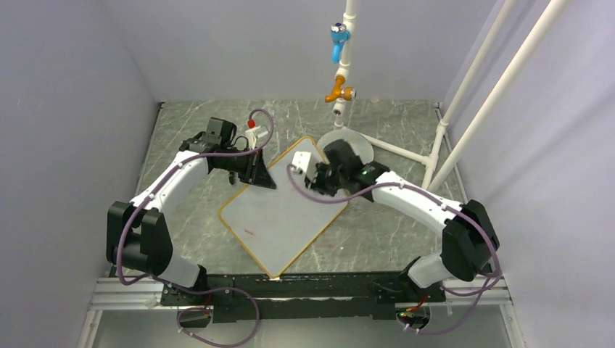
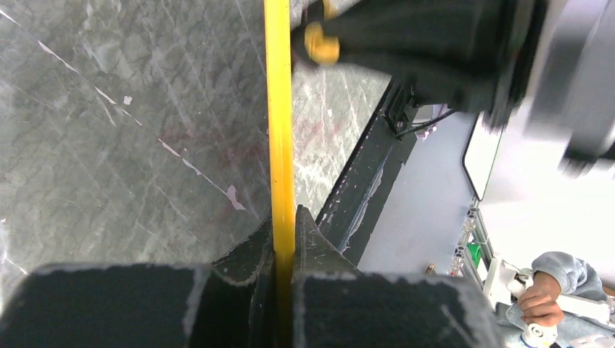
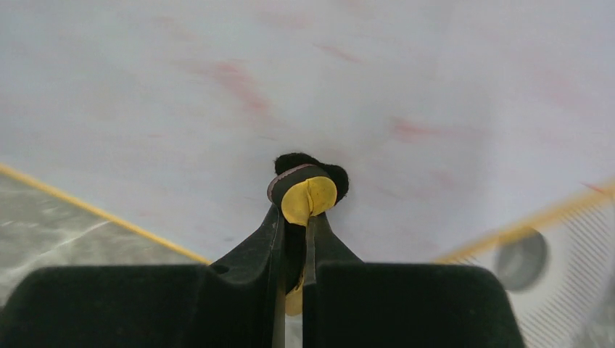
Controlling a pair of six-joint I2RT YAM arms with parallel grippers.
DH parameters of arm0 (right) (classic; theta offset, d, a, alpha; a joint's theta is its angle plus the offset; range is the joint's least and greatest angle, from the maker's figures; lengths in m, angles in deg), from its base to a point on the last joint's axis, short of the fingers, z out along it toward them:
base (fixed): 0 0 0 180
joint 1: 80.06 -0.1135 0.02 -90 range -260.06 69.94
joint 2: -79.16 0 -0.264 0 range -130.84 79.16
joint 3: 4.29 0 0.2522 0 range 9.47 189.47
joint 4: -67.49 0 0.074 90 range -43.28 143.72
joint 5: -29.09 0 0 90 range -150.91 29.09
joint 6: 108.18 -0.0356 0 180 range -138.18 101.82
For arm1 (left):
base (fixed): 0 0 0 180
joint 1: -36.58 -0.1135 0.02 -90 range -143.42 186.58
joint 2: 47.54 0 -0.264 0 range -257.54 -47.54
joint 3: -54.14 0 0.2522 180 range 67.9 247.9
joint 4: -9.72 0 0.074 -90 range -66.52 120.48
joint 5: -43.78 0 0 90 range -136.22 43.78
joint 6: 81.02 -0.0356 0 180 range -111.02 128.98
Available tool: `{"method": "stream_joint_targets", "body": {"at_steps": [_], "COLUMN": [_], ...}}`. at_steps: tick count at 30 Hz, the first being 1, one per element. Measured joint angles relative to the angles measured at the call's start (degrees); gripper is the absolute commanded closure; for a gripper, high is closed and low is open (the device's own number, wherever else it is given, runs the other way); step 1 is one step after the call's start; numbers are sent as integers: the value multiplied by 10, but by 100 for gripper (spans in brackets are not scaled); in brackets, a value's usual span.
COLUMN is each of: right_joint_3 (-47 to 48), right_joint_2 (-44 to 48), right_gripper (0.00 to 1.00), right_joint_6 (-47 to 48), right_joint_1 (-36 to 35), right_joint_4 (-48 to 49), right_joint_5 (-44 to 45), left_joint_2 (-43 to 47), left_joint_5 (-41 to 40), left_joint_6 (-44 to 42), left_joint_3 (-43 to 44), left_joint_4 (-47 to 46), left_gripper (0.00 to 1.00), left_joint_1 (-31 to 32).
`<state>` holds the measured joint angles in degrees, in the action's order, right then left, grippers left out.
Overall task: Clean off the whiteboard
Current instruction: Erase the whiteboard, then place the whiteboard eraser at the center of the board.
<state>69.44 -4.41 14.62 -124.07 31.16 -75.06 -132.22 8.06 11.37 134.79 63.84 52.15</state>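
The whiteboard [image 1: 279, 217], white with a thin orange-tan frame, is held up, turned diagonally, above the grey marble table. It carries only faint red smudges, seen close up in the right wrist view [image 3: 290, 87]. My left gripper [image 1: 262, 176] is shut on the board's far-left edge; the left wrist view shows the yellow frame [image 2: 279, 130] edge-on between the jaws of this gripper [image 2: 284, 217]. My right gripper [image 1: 317, 183] is over the board's right corner, shut on a small yellow-and-black eraser [image 3: 308, 197] whose black tip touches the board surface.
A round grey disc [image 1: 357, 145] lies just beyond the board's far corner and also shows in the right wrist view [image 3: 522, 257]. A white pipe with a blue valve [image 1: 338, 40] and an orange valve [image 1: 339, 93] hangs above it. White poles [image 1: 464, 109] stand at the right.
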Motion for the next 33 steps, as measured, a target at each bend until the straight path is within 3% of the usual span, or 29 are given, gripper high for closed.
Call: {"method": "stream_joint_targets", "body": {"at_steps": [9, 15, 20, 23, 28, 31, 33], "right_joint_3": [3, -76, -174, -223, -228, -215, -192], "right_joint_2": [42, 181, 192, 176, 129, 122, 125], "right_gripper": [100, 100, 96, 76, 28, 10, 2], "right_joint_6": [34, 110, 157, 181, 213, 222, 228], "right_joint_1": [139, 192, 215, 215, 215, 215, 216], "right_joint_4": [-3, -73, -104, -115, -127, -144, -159], "right_joint_5": [-54, -134, -147, -147, -150, -152, -160], "left_joint_2": [0, 17, 43, 58, 70, 73, 74], "left_joint_5": [-8, -43, -78, -89, -94, -94, -96], "left_joint_6": [-35, -64, -79, -88, -93, -97, -101], "left_joint_3": [37, 94, 138, 157, 174, 174, 174], "left_joint_4": [51, 105, 142, 161, 183, 189, 193], "left_gripper": [100, 100, 100, 100, 100, 100, 100], "left_joint_1": [9, 11, 10, 10, 10, 11, 13]}}
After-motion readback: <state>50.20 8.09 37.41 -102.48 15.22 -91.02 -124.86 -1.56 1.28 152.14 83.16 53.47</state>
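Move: The right gripper already holds the eraser over the whiteboard; the bare table spot for it lies about 14 cm to its right, 7 cm back and 10 cm below. The whiteboard's middle is some 10 cm left and 4 cm back of this hand, and the grey disc about 19 cm ahead, 10 cm right and 9 cm below. The left gripper still pinches the board's upper edge, the board's middle roughly 6 cm back, 6 cm right and 6 cm below. Carry the held eraser forward and right across the whiteboard, then up and back off its right side, and lower it to the bare table, about 14 cm right of the start; open the right fingers wide there and begin rising. Meanwhile keep the left pinch on the board's edge and lift some 9 cm, rolling the wrist roughly 15 degrees. ##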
